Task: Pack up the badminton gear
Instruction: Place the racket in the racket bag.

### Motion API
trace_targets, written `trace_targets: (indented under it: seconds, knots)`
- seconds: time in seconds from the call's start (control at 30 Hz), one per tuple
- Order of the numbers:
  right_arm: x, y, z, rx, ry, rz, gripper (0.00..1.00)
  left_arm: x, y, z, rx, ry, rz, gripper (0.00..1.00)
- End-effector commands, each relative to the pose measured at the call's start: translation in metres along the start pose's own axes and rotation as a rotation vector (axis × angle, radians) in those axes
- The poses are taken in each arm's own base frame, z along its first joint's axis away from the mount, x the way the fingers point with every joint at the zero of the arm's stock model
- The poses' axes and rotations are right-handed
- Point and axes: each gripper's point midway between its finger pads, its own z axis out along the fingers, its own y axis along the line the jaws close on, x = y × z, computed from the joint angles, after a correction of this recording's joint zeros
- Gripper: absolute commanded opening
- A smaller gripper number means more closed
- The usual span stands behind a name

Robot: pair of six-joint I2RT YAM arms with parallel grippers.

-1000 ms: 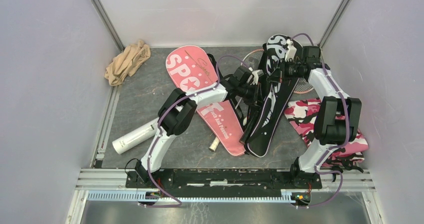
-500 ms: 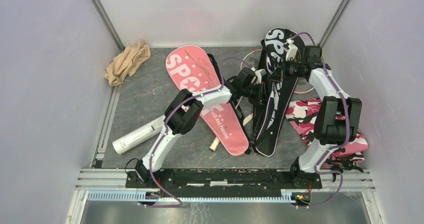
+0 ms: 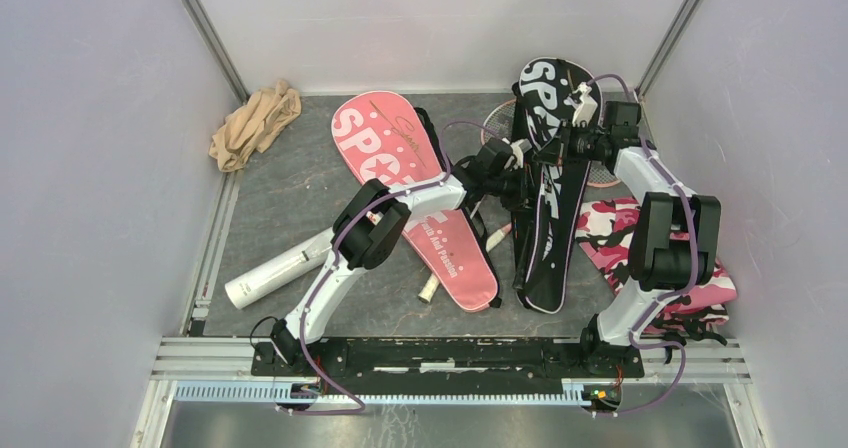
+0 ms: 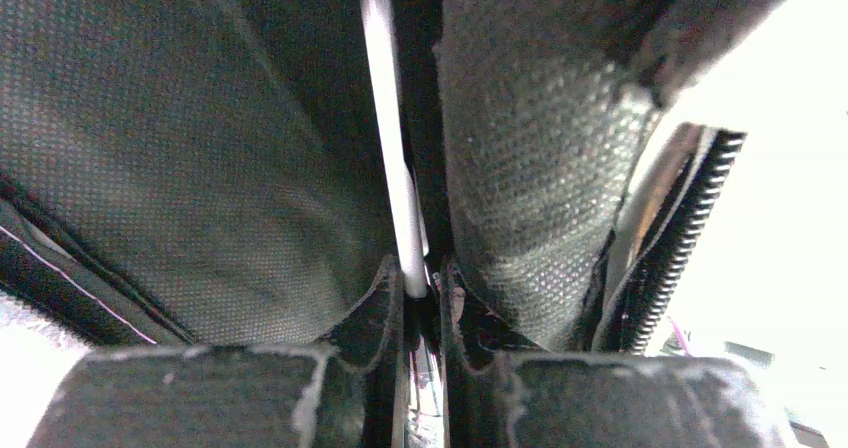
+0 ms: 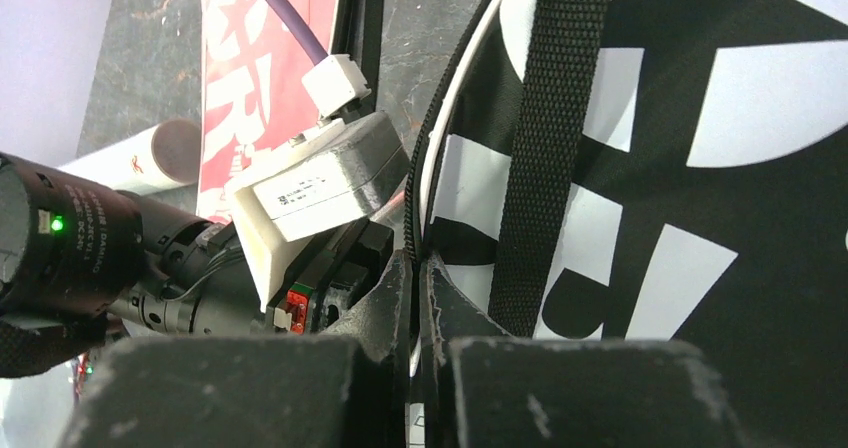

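Observation:
The black bag (image 3: 548, 183) lettered SPORT hangs tilted over the mat, its zip edge (image 5: 420, 183) pinched by my shut right gripper (image 5: 417, 258), which sits near the bag's upper half (image 3: 562, 148). My left gripper (image 4: 422, 273) reaches inside the bag's mesh lining (image 4: 200, 168) and is shut on the dark fabric. From above the left gripper (image 3: 520, 183) is at the bag's left edge, with a white handle (image 3: 497, 234) just below it. The pink bag (image 3: 400, 183) lies flat to the left, and the long white tube (image 3: 275, 276) lies near the front left.
A beige cloth (image 3: 255, 123) is bunched in the back left corner. Pink camouflage cloth (image 3: 640, 238) lies under the right arm. Racket heads (image 3: 503, 118) poke out behind the black bag. Another white handle (image 3: 430, 288) sticks out beside the pink bag. Walls close in on both sides.
The black bag has swung more upright, its lower end shifting right. The left arm has pushed farther right into it, and the white handle below it has come into sight.

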Motion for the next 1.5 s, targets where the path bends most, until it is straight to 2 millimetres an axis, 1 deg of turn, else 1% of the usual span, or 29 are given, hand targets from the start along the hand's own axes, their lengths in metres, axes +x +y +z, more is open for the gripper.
trace_targets:
  seconds: [0.0, 0.1, 0.23, 0.33, 0.4, 0.63, 0.8, 0.9, 0.93, 1.03, 1.1, 1.17, 1.23, 1.27, 1.37, 1.47]
  knots:
    - [-0.018, 0.035, -0.009, -0.073, -0.064, 0.052, 0.0, -0.048, -0.052, -0.008, 0.16, -0.167, 0.048, 0.02]
    - [-0.025, 0.035, -0.009, -0.063, -0.091, 0.084, 0.0, -0.044, -0.049, -0.007, 0.162, -0.158, 0.034, 0.03]
    - [-0.033, 0.036, -0.01, -0.055, -0.125, 0.109, 0.0, -0.041, -0.052, -0.007, 0.173, -0.157, 0.017, 0.1]
    - [-0.033, 0.036, -0.012, -0.043, -0.149, 0.131, 0.0, -0.041, -0.054, -0.006, 0.183, -0.158, 0.001, 0.17]
    - [-0.031, 0.035, -0.012, -0.037, -0.158, 0.148, 0.0, -0.041, -0.058, -0.007, 0.207, -0.155, -0.022, 0.18]
    - [-0.02, 0.031, -0.011, -0.012, -0.166, 0.177, 0.0, -0.038, -0.072, -0.006, 0.295, -0.131, -0.092, 0.18]
    - [-0.007, 0.031, -0.009, -0.017, -0.143, 0.204, 0.0, -0.04, -0.071, -0.001, 0.307, -0.142, -0.087, 0.2]
    - [-0.002, 0.032, -0.009, -0.019, -0.136, 0.215, 0.0, -0.042, -0.069, 0.004, 0.323, -0.148, -0.093, 0.25]
    - [-0.005, 0.032, -0.01, -0.02, -0.153, 0.199, 0.0, -0.042, -0.068, 0.006, 0.33, -0.148, -0.109, 0.26]
    - [-0.006, 0.032, -0.011, -0.013, -0.156, 0.195, 0.0, -0.042, -0.072, 0.007, 0.35, -0.154, -0.121, 0.28]
    - [-0.011, 0.03, -0.012, 0.002, -0.165, 0.185, 0.0, -0.037, -0.072, 0.009, 0.346, -0.148, -0.111, 0.33]
    - [-0.021, 0.029, -0.014, 0.015, -0.184, 0.163, 0.0, -0.029, -0.072, 0.011, 0.34, -0.135, -0.105, 0.36]
    - [-0.03, 0.026, -0.016, 0.023, -0.202, 0.159, 0.0, -0.021, -0.069, 0.012, 0.329, -0.125, -0.098, 0.39]
    - [-0.029, 0.024, -0.018, 0.036, -0.192, 0.173, 0.0, -0.019, -0.066, 0.013, 0.32, -0.121, -0.097, 0.4]
    - [-0.038, 0.017, -0.023, 0.055, -0.21, 0.173, 0.0, -0.014, -0.056, 0.013, 0.284, -0.108, -0.08, 0.43]
    - [-0.045, 0.01, -0.031, 0.073, -0.225, 0.171, 0.0, -0.01, -0.053, 0.01, 0.241, -0.09, -0.024, 0.47]
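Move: The left hand holds the white racket's shaft just above its black handle, at the bag's opening; the middle of the black racket bag lies about 7 cm to its right, 4 cm ahead and slightly below. The pink bag's middle is some 24 cm to its left, level with it, and a loose pale racket grip sits about 12 cm left and 12 cm back. The right hand, pinching the bag's edge, has the bag's middle roughly 6 cm back and 8 cm below. The left hand loosens its pinch on the racket shaft as it moves about 3 cm right, farther into the racket bag. It first rises some 2 cm, then sinks most of that, its fingers tipping up towards level and opening to nearly half. The right hand keeps the bag's zipper edge pinched and stays nearly in place, turning some 15 degrees clockwise. ##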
